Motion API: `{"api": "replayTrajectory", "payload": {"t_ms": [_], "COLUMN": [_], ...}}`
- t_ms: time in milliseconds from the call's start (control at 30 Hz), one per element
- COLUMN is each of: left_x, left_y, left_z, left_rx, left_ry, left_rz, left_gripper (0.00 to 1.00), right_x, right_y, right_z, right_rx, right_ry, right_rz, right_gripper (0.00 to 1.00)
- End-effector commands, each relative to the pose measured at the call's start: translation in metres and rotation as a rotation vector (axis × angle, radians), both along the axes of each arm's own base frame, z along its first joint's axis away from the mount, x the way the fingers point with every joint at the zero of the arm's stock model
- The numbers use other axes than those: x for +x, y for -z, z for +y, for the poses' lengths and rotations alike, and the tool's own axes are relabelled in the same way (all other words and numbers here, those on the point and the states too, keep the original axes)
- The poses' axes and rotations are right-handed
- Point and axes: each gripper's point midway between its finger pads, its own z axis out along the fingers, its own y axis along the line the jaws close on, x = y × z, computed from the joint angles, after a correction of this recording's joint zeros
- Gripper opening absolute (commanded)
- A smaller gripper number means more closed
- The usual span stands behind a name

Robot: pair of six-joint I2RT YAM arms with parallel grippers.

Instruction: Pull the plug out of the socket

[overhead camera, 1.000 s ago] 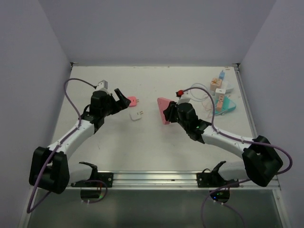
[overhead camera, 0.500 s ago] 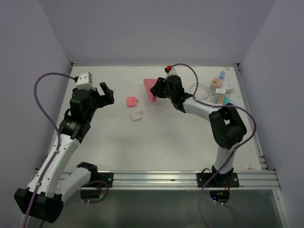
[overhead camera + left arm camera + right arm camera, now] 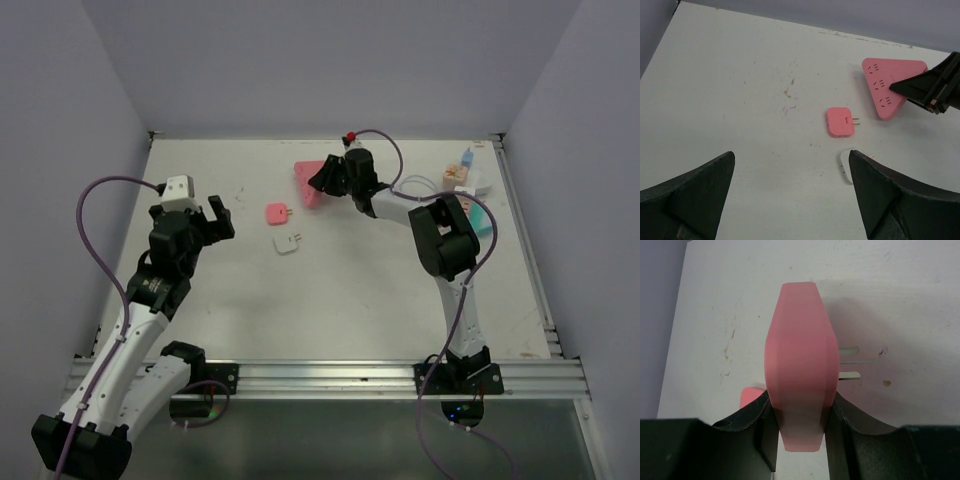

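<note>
A pink triangular socket (image 3: 306, 179) is clamped between the fingers of my right gripper (image 3: 322, 181), which is shut on it at the far middle of the table. In the right wrist view the socket (image 3: 800, 365) stands edge-on, with metal prongs (image 3: 850, 361) sticking out of its right side. A small pink plug (image 3: 277, 212) lies loose on the table, apart from the socket. A white plug (image 3: 286, 244) lies just in front of it. My left gripper (image 3: 215, 207) is open and empty, left of both plugs. In the left wrist view the pink plug (image 3: 840, 122) and the socket (image 3: 887, 85) show ahead.
Several coloured adapters and a white cable (image 3: 463, 187) sit at the far right corner. Walls close the table's left, back and right sides. The white plug (image 3: 844, 165) is partly hidden by my left gripper's right finger (image 3: 890, 200).
My right gripper has carried the pink socket from the table's middle toward the far wall. My left arm has drawn back to the left, away from the pink plug, its gripper still open.
</note>
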Motion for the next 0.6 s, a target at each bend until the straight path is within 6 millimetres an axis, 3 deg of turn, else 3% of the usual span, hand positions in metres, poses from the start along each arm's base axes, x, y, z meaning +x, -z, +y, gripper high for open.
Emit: {"api": "replayTrajectory", "payload": {"t_ms": [0,33,67,233,367,567], "left_x": [0.003,0.003,0.003,0.003,0.003,0.003], "left_y": [-0.012,-0.012,-0.012,-0.010,-0.010,-0.009], "left_z": [0.004,0.004,0.004,0.004,0.003,0.003], "left_rx": [0.014,0.013,0.013,0.011,0.011,0.010], "left_ry": [-0.011,-0.008,-0.008,-0.009,-0.008,-0.008], "left_rz": [-0.056,-0.056,-0.056,-0.050,-0.050,-0.047], "left_gripper": [1.00,1.00,1.00,1.00,1.00,1.00], "right_x": [0.026,0.031,0.034,0.053,0.060,0.066], "right_y": [-0.039,-0.038,-0.024,-0.012,-0.003,0.000], "right_z": [0.012,0.009,0.009,0.002,-0.003,-0.014], "right_rx": [0.140,0.147,0.145,0.152,0.159,0.183], "right_ry": [-0.020,-0.012,-0.014,0.008,0.015,0.029], "right_rz": [-0.080,-0.076,-0.054,-0.018,0.010,0.040], "right_gripper": [0.02,0.03,0.04,0.11,0.26,0.62]}}
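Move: The right hand already holds the pink socket by its right-hand side. The free table spot it is being taken to lies about 5 cm ahead, straight in line and some 5 cm below. The pink plug lies about 10 cm to the hand's left and 8 cm back; the white plug about 8 cm left and 14 cm back. From the left hand, that spot is some 25 cm ahead, 23 cm right and 20 cm below. Still gripping the pink socket, the right hand carries it forward and down, about 5 cm out towards the far table edge and 2 to 3 cm lower, away from the two plugs. The wrist rolls slightly, left side rising. The hand slows, drifts slightly right and opens its fingers partway, so the grip is let off. ##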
